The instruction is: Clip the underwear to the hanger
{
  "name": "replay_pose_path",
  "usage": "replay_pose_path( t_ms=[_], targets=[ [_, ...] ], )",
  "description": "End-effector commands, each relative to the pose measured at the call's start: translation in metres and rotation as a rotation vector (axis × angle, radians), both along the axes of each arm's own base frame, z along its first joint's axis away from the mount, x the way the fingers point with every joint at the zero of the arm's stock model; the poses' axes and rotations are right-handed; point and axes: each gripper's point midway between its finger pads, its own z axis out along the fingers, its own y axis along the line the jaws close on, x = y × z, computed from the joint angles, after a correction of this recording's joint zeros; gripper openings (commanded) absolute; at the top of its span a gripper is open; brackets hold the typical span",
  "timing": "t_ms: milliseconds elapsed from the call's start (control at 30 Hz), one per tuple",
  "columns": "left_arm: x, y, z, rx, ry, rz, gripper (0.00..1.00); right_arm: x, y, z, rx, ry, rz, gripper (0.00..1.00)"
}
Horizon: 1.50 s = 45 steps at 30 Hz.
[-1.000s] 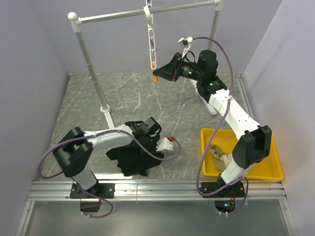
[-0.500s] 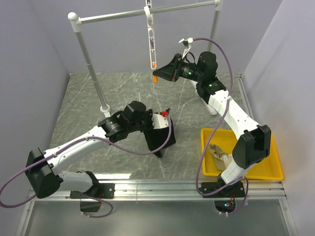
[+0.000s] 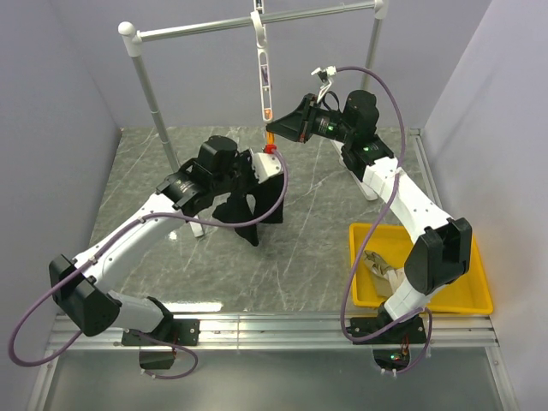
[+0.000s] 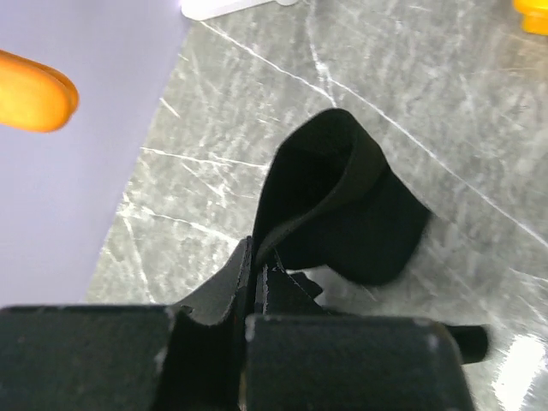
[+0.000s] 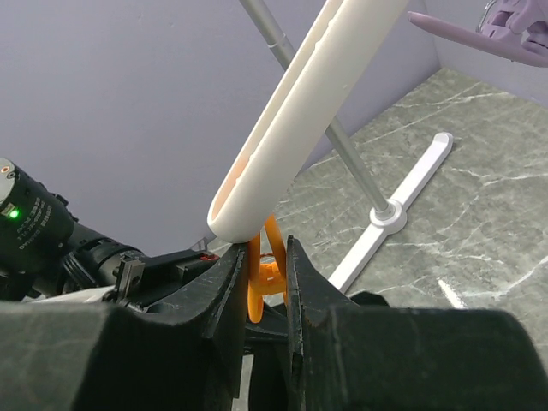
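The white hanger [image 3: 264, 73] hangs by its hook from the rail, one end pointing down with an orange clip [image 3: 270, 137] at its tip. My right gripper [image 3: 276, 134] is shut on that clip; in the right wrist view the clip [image 5: 267, 272] sits pinched between the fingers below the hanger [image 5: 300, 111]. My left gripper [image 3: 259, 171] is shut on the black underwear [image 3: 247, 210] and holds it in the air just below and left of the clip. In the left wrist view the underwear [image 4: 342, 205] droops from my fingertips [image 4: 257, 272], and the orange clip [image 4: 32, 90] shows at upper left.
The white rail frame [image 3: 154, 103] stands at the back, with a foot [image 3: 184, 190] on the marble floor near my left arm. A yellow tray [image 3: 479, 291] holding a beige cloth [image 3: 381, 267] sits at the right front. Purple walls enclose three sides.
My left arm has lifted the underwear off the table and carried it back and up, close to the hanger's orange clip. My right arm has stayed on the clip.
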Motion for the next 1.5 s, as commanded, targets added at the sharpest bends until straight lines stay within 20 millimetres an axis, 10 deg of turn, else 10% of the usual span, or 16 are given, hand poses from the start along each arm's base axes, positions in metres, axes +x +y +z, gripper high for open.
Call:
replay_pose_path(
  t_ms=[0, 1467],
  targets=[
    [-0.004, -0.008, 0.019, -0.068, 0.031, -0.028, 0.00, -0.002, -0.009, 0.012, 0.015, -0.019, -0.044, 0.00],
    [0.045, 0.014, 0.068, -0.174, -0.016, 0.069, 0.00, 0.002, 0.000, -0.016, -0.143, -0.134, -0.085, 0.00]
  ],
)
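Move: The orange clip, already pinched in the right fingers under the hanger's near end, is roughly 6 cm ahead of the left hand, hardly to either side and some 5 cm above. That hanger end is about 7 cm ahead and 8 cm higher than the left hand. From the right hand, the held edge of the underwear is about 6 cm back, 1 cm to the left and 5 cm down; the lilac clip is roughly 11 cm ahead, 2 cm to the left and 8 cm up. Forward and up, with some drift to its left, the left hand carries the still-pinched underwear about 5 cm to the orange clip, its wrist turning only slightly. Meanwhile the right hand keeps its squeeze on the clip, sinks some 2 cm to meet the cloth, easing slightly forward, and turns about 10 degrees, fingers dipping a little. ##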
